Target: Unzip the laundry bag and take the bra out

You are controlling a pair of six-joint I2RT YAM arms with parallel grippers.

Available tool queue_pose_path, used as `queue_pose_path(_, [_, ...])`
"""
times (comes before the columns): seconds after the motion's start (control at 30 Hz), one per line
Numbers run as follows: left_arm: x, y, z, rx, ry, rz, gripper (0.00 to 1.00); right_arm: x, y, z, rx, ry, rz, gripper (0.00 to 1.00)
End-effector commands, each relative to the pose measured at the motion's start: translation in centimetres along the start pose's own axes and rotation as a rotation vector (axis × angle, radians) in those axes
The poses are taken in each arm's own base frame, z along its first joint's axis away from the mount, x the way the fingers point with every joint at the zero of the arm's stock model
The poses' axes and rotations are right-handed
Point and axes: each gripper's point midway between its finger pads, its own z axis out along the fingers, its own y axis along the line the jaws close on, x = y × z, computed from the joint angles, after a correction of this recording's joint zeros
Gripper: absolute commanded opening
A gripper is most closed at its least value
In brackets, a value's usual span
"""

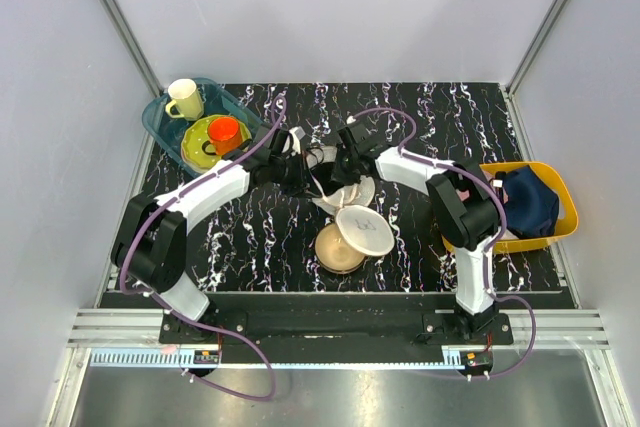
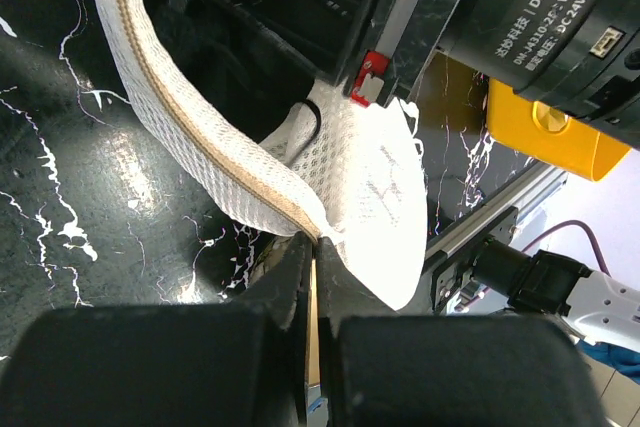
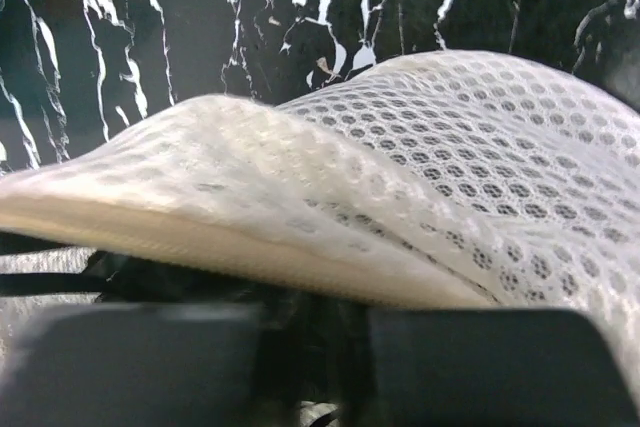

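Observation:
The cream-white mesh laundry bag (image 1: 345,197) lies at the table's middle, its round lid (image 1: 366,230) folded out toward the near side. My left gripper (image 1: 303,159) is at the bag's left. In the left wrist view the left gripper (image 2: 316,243) is shut on the bag's zip edge where the rim (image 2: 170,97) meets the lid (image 2: 385,197). My right gripper (image 1: 338,169) comes in from the right. In its own view the mesh bag (image 3: 450,177) spans the middle of the frame, and the right gripper (image 3: 320,317) sits under the zip edge in dark blur. The black bra shows in the bag's opening.
A round bronze bowl (image 1: 335,252) sits just in front of the bag, partly under the lid. A teal tray (image 1: 160,117) at the back left holds a cream mug (image 1: 183,99) and an orange cup (image 1: 225,132). A yellow bin (image 1: 555,232) on the right holds a dark blue cloth (image 1: 530,202).

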Motion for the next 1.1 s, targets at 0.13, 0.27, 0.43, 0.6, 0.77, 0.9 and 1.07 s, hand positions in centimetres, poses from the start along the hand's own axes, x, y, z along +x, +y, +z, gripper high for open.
queue_pose_path(0.13, [-1.3,-0.9,-1.0,0.012,-0.043,0.030,0.00,-4.7,4.7,-9.8,-0.159,-0.210,-0.052,0.00])
queue_pose_path(0.27, [-1.5,-0.2,-0.8,-0.002,-0.038,0.014,0.00,-4.8,7.5,-17.4,-0.310,-0.270,-0.066,0.00])
queue_pose_path(0.43, [-1.5,0.4,-0.1,-0.013,-0.014,-0.016,0.00,-4.5,8.0,-22.2,-0.353,-0.310,-0.093,0.00])
queue_pose_path(0.6, [-1.5,0.8,0.4,-0.018,-0.006,-0.030,0.00,-6.4,10.4,-28.9,-0.453,-0.438,-0.123,0.00])
queue_pose_path(0.77, [-1.3,1.0,0.7,-0.019,0.001,-0.045,0.00,-8.8,12.4,-35.0,-0.522,-0.583,-0.146,0.00])
queue_pose_path(0.9, [-1.2,1.2,0.7,-0.022,0.000,-0.046,0.00,-9.9,13.0,-37.5,-0.550,-0.657,-0.152,0.00])
queue_pose_path(1.07, [-1.3,0.7,0.4,-0.011,-0.008,-0.053,0.00,-10.4,13.5,-37.4,-0.562,-0.667,-0.139,0.00])
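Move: The black bra lies inside the laundry bag, right between the open right fingers and about 2 cm below their middle. From there the rim held by the left hand is roughly 3 cm back, 4 cm left and 8 cm higher. The bag's white lid hangs some 11 cm back and 7 cm right, the beige bowl about 15 cm back and 1 cm right. From the left hand, the bra is about 4 cm ahead, 5 cm right and 10 cm down. Right fingers pinch the black bra and haul it up about 35 cm; left keeps pinching the rim. ##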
